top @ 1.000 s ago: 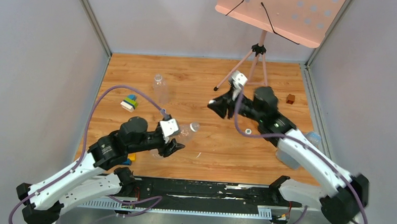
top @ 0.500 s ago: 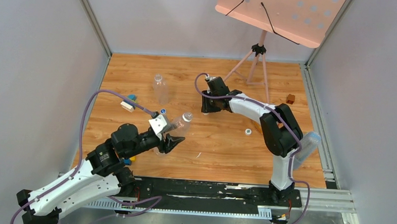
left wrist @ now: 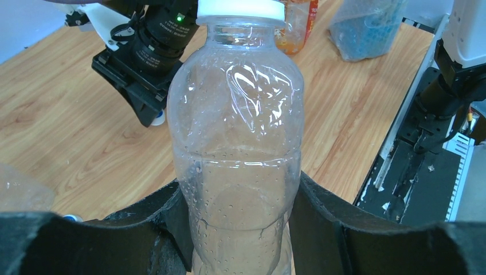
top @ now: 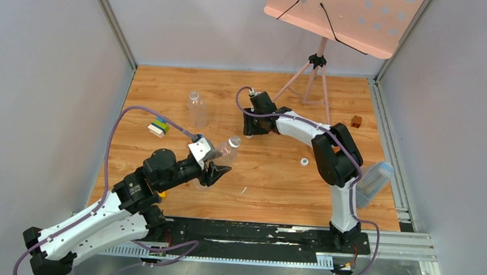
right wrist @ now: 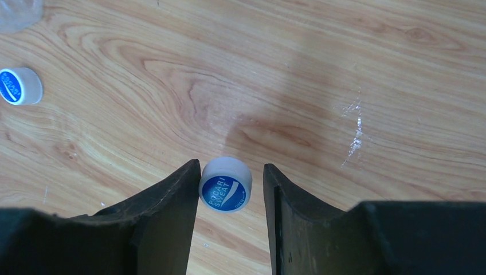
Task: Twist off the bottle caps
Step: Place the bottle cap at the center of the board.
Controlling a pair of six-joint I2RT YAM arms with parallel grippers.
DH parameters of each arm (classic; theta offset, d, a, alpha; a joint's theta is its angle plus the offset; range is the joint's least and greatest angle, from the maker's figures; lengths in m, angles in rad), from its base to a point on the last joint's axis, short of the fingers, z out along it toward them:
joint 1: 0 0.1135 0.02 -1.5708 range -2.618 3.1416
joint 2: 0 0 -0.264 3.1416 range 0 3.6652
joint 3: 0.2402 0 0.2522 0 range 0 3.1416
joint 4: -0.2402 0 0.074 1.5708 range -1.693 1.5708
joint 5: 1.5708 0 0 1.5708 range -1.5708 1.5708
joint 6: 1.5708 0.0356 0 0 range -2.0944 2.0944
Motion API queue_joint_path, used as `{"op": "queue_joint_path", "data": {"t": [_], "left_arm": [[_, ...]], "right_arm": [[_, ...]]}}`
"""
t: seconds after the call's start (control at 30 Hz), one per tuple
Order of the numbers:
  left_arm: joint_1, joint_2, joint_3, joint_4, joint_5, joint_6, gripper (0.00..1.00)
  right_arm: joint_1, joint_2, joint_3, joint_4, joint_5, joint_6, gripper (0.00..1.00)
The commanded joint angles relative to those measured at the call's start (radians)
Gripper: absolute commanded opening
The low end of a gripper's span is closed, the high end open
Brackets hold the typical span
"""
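Observation:
My left gripper is shut on a clear bottle, lifted and tilted, with its white cap off. In the top view that bottle points toward the right gripper, which reaches down at the table's middle. The right wrist view shows the right gripper open around a loose white cap with a blue label. This cap touches the left finger, with a gap to the right one. A second such cap lies further left, and another cap lies on the wood.
A capless clear bottle stands at the back left, near stacked toy blocks. A brown cube and a blue-filled bottle sit at the right. A pink music stand's tripod stands behind.
The right arm swung left and down to the table, and its jaws opened off the blue-labelled cap. The left arm shifted slightly, still holding the bottle.

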Motion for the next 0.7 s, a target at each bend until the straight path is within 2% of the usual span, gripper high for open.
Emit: {"op": "queue_joint_path", "data": {"t": [0.0, 0.3, 0.33, 0.43, 0.47, 0.57, 0.67], "left_arm": [[0.004, -0.003, 0.006, 0.054, -0.014, -0.011, 0.0], [0.003, 0.003, -0.005, 0.057, -0.039, -0.016, 0.01], [0.003, 0.004, -0.004, 0.06, -0.041, -0.015, 0.01], [0.003, 0.003, -0.008, 0.07, -0.046, -0.015, 0.01], [0.004, 0.002, -0.008, 0.076, -0.048, -0.016, 0.02], [0.003, 0.001, -0.014, 0.082, -0.052, -0.018, 0.02], [0.004, -0.002, -0.018, 0.081, -0.061, -0.018, 0.02]], "right_arm": [[0.004, 0.009, 0.048, -0.01, -0.007, 0.001, 0.46], [0.004, 0.017, 0.075, -0.046, 0.001, -0.033, 0.49], [0.004, 0.017, 0.079, -0.053, -0.002, -0.039, 0.51], [0.004, 0.024, 0.09, -0.063, -0.033, -0.068, 0.68], [0.003, 0.035, 0.101, -0.07, -0.071, -0.091, 0.71], [0.01, 0.065, 0.159, -0.155, -0.02, -0.084, 0.7], [0.01, 0.036, 0.133, -0.133, -0.022, -0.077, 0.7]]}}
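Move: The bottle cap is right at the right hand: between its fingertips, only about 1 cm below the hand point, with the back-left finger against its side. A second blue cap lies some 15 cm to this hand's left and 2 cm nearer the base, with an upright bottle about 16 cm left and 4 cm ahead. A white cap lies roughly 17 cm right and 9 cm back. From the left hand, the aimed-at cap is about 23 cm ahead, 7 cm right and 21 cm below. The back-left finger comes off the side of the blue-topped cap as the right hand opens much wider, most of that opening coming in the later half. The hand stays low over the cap throughout, easing less than 1 cm to the left at the end and turning counter-clockwise by about 5 degrees. ##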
